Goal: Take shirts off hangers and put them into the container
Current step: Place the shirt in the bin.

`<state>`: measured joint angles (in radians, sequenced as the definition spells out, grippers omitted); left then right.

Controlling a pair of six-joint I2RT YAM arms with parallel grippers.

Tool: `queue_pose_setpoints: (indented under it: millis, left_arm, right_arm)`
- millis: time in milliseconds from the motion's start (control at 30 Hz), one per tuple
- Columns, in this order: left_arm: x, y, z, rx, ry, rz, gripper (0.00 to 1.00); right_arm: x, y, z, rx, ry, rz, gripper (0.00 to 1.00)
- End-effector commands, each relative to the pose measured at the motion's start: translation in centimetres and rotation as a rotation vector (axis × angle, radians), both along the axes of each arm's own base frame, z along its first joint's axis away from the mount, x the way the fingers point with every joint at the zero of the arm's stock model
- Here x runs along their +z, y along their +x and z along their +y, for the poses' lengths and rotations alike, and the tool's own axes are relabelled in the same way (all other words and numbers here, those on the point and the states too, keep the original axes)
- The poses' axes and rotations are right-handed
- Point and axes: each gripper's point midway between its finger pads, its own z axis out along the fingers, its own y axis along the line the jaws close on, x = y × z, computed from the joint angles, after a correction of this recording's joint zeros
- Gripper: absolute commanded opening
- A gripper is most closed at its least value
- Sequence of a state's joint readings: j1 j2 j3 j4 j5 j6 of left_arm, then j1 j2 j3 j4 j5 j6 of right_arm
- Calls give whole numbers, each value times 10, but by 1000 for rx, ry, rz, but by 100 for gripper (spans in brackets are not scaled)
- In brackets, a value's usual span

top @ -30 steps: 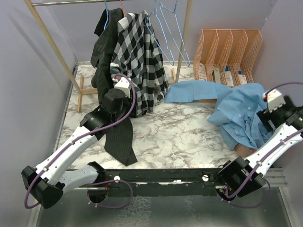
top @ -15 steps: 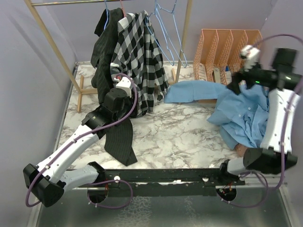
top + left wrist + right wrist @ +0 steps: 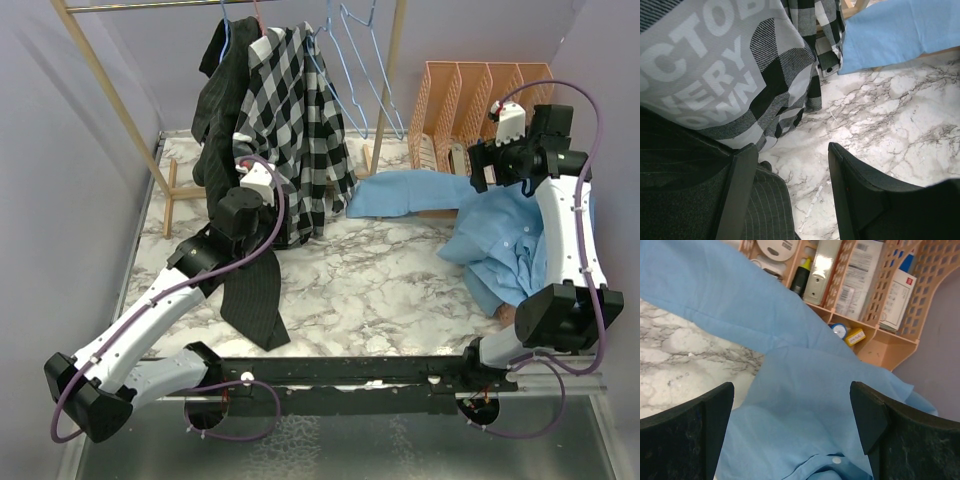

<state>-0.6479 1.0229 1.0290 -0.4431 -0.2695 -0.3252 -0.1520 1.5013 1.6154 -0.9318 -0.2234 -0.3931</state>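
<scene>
The black-and-white checked shirt [image 3: 295, 120] and the black pinstriped shirt [image 3: 225, 110] hang on the rack, the pinstriped one trailing onto the table. My left gripper [image 3: 790, 192] stands open beside their lower edges, with bare marble between its fingers [image 3: 742, 190] and pinstriped cloth at the left one. Empty light blue hangers [image 3: 355, 60] hang further right. The light blue shirt [image 3: 505, 235] lies spread at the right. My right gripper [image 3: 792, 425] hovers wide open above it, holding nothing. Of the container only a salmon sliver [image 3: 507, 316] shows under that shirt.
A peach upright file organizer [image 3: 490, 105], holding small items, stands at the back right, just behind the blue shirt. The wooden rack's posts [image 3: 388, 75] and feet [image 3: 172, 195] stand at the back. Grey walls close in on the left and right.
My right arm has swung in from the table's right edge to above the blue shirt, and its jaws have opened wide. The left arm has hardly moved.
</scene>
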Motion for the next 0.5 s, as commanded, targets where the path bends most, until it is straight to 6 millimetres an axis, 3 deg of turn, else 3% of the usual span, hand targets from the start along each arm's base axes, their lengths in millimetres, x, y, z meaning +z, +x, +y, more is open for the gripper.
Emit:
queue_pose_setpoints:
  millis: [0,100,367,433,467]
  left_arm:
    - [2,-5,4,10,-20,-8,61]
    - [-3,-6,5,7,-10,-4,61]
    - [-16,-3,1,-10,8,11,61]
    - [-19,-3,-1,-17,9,17,61]
    - [-20,-2,-1,-18,10,18,61]
  right_arm:
    - [-8,14,-26,-81,-114,-18,100]
    - [-22,12,-40,-88,-197,4,100]
    - [-71,-14,-44,9,-287,144,100]
    - [-80,-19,-44,24,-292,168,95]
    - [-83,-20,-43,27,-290,179,88]
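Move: The bunched upper part of the blue shirt that I go for lies about 10 cm below my empty right hand, some 4 cm to its right and 2 cm back. The bin under the heap is centred about 20 cm to the hand's right and 11 cm back. The orange sorter stands roughly 11 cm ahead and 5 cm right, and the shirt's sleeve runs off about 14 cm left and 4 cm ahead. From my left hand the bunched part is some 40 cm right, 7 cm ahead. I sink my wide-open right hand about 7 cm onto the bunched blue shirt. It first slides to the right, then drops faster while drawing back a little, some 4 cm right in all. The wrist tips its fingers further down and lowers its left side, about 15 degrees altogether, bringing the cloth up between the fingers. My left hand, empty beside the checked shirt, sinks about 2 cm. ##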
